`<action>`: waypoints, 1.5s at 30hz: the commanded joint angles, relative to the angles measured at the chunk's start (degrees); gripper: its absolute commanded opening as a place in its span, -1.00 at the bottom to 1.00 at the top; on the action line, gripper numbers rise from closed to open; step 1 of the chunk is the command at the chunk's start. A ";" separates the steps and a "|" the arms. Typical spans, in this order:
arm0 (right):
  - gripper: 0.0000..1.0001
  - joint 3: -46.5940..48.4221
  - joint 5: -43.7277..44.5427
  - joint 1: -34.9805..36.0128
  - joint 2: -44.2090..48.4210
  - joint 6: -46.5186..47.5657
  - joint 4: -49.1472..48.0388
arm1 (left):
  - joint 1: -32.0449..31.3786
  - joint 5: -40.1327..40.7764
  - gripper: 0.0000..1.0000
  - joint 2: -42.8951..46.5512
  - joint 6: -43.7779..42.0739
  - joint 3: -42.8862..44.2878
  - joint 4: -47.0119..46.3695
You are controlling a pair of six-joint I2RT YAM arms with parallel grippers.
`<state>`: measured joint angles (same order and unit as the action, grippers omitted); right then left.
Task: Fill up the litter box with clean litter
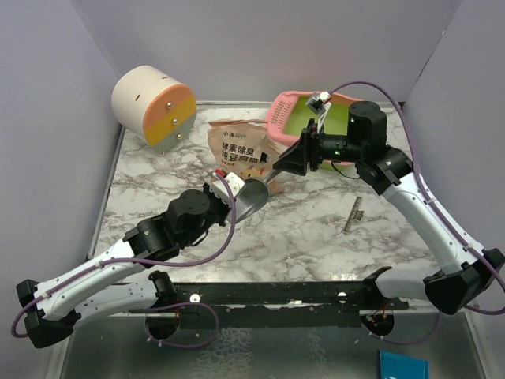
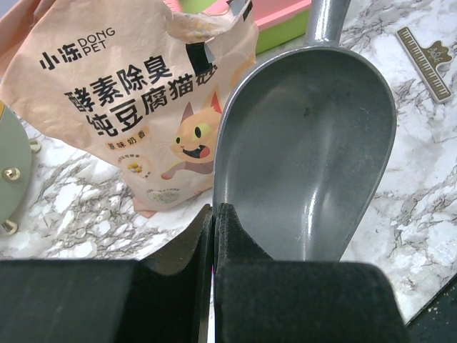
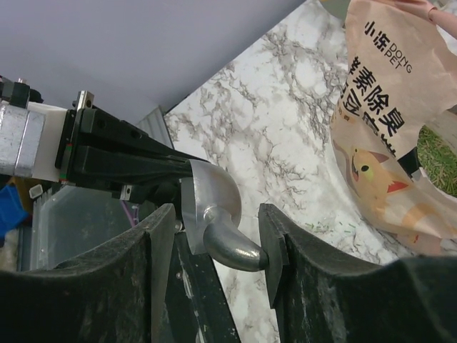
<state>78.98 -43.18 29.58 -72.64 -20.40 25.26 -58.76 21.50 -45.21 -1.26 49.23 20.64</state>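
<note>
The litter box [image 1: 286, 110], with a pink rim and a green basin, stands at the back right; its corner shows in the left wrist view [image 2: 282, 16]. The beige cat-printed bag [image 1: 241, 148] lies in front of it. My left gripper [image 1: 223, 192] is shut on the rim of the grey metal scoop [image 2: 307, 143], whose bowl is empty. My right gripper [image 3: 216, 214] is open around the scoop's handle [image 3: 232, 243]; the handle tip touches one finger. A green grainy patch [image 3: 437, 161] shows past the bag, and I cannot tell if it is litter.
A cream-and-orange cylinder [image 1: 154, 103] lies at the back left. A small metal ruler [image 1: 353, 215] lies on the marble table [image 1: 316, 237] right of the scoop. Grey walls close in the left, back and right sides.
</note>
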 commanded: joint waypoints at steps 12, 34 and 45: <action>-0.08 -1.82 -7.80 0.21 -1.98 3.29 -0.84 | 0.05 0.14 -1.00 -0.65 -0.60 1.66 -2.74; -0.98 -4.09 -9.68 0.21 -2.05 7.25 3.21 | 0.05 0.14 -1.00 -3.16 -0.43 2.38 -3.36; -0.98 0.07 18.00 -0.49 -2.29 3.92 3.69 | 0.16 6.56 0.73 -8.72 -14.06 6.96 -7.91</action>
<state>75.42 -38.44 29.67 -74.61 -14.92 28.88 -58.83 23.05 -51.29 -4.97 51.75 18.04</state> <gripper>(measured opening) 0.246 0.717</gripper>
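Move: Between the right hand's open fingers lies the scoop handle, its middle about 2 cm left, 1 cm back and 1 cm below. From the left hand, which still pinches the scoop's rim, it lies some 10 cm right, 5 ahead and 7 above. From the right hand, the litter bag stands roughly 13 cm ahead, 8 left and 17 below; the litter box about 30 ahead, 14 right and 25 below. Sinking some 3 cm and easing back about 2 with a slight counter-clockwise turn, the right hand closes its fingers on the scoop handle. The left keeps its pinch on the rim, yielding a centimetre or two down and right, then opens wide to let go while lifting slightly. Meanwhile the right swings back clockwise, carrying the scoop about 3 cm forward and 2 farther down. ##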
